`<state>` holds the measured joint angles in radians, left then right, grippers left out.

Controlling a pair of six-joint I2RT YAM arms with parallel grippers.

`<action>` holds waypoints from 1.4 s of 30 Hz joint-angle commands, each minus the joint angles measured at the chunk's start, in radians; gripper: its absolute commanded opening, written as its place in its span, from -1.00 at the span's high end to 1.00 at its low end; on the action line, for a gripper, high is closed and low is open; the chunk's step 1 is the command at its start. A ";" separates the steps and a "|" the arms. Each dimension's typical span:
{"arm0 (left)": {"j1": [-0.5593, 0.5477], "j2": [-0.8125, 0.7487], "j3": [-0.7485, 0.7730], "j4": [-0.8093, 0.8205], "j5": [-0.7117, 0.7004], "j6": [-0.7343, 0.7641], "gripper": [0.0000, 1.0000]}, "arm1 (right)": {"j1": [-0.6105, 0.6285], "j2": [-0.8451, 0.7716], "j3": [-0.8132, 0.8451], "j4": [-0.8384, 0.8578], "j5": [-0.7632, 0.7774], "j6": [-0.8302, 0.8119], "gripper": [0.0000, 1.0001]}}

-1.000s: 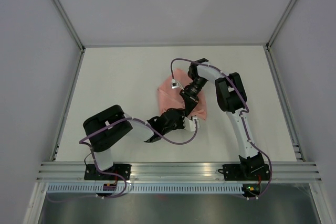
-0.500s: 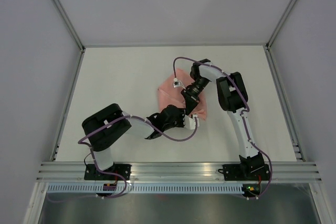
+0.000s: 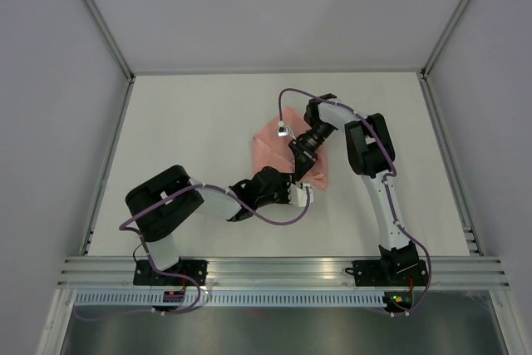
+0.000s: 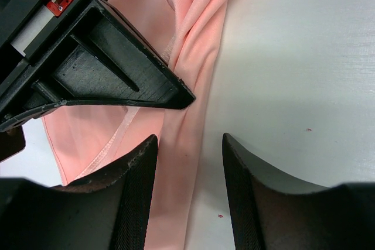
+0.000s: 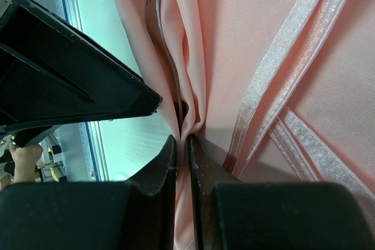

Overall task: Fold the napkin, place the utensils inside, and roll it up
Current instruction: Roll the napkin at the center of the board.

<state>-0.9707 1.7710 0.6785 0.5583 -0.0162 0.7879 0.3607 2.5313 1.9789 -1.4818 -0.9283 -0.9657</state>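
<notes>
The pale pink napkin (image 3: 266,149) lies bunched at the middle of the table, partly under both wrists. My right gripper (image 3: 302,174) is shut on a raised fold of the napkin (image 5: 199,57) near its front edge, and the cloth is pinched between the fingertips (image 5: 183,140). My left gripper (image 3: 293,190) comes in from the near left and stands open (image 4: 189,140). It straddles a narrow folded strip of napkin (image 4: 181,162), whose left side brushes one finger (image 4: 137,168). The other finger is over bare table. A utensil shows inside the fold, just above my right fingertips.
The white table (image 3: 191,139) is walled on the left, back and right. An aluminium rail (image 3: 283,272) runs along the near edge by the arm bases. The two grippers are almost touching; the right finger (image 4: 105,68) fills the left wrist view's upper left.
My left arm has slid a little left and its jaws have closed slightly around the napkin strip. The right wrist has shifted slightly to the right, still gripping the fold.
</notes>
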 commanded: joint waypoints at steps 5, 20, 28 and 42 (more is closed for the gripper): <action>0.001 0.022 -0.025 -0.054 0.058 -0.029 -0.09 | -0.014 -0.043 -0.020 0.029 0.034 -0.010 0.99; 0.020 -0.194 -0.036 -0.008 0.082 -0.191 -0.10 | -0.019 -0.051 -0.086 0.112 0.049 0.024 0.99; 0.081 -0.254 -0.020 -0.015 0.131 -0.234 -0.11 | -0.017 -0.120 -0.193 0.271 0.094 0.130 0.99; 0.138 -0.254 0.023 -0.089 0.229 -0.184 -0.14 | -0.016 -0.163 -0.284 0.368 0.108 0.190 0.99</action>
<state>-0.8215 1.5280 0.6754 0.5007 0.1520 0.5873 0.3439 2.3589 1.6932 -1.2194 -0.9249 -0.7612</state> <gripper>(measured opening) 0.566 0.152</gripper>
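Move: The right fingers already pinch the napkin's near rolled edge, with the fork's middle about 4 cm left of them and the roll's left end some 8 cm left, level. From the open left hand, that pinched spot is about 3 cm ahead and 3 cm right, 1 cm lower; the roll's left end is roughly 2 cm ahead and 5 cm left. The napkin's far corner lies some 19 cm ahead and 3 cm left of the right hand. Still pinching the rolled edge with the fork in it, the right hand stays low, turns a few degrees clockwise and, from midway, eases about 1.5 cm back and slightly right. The left hand waits, then rises some 8 cm beside the pinch, drifting slightly forward and left as it rolls about 15 degrees, its fingers staying open. ##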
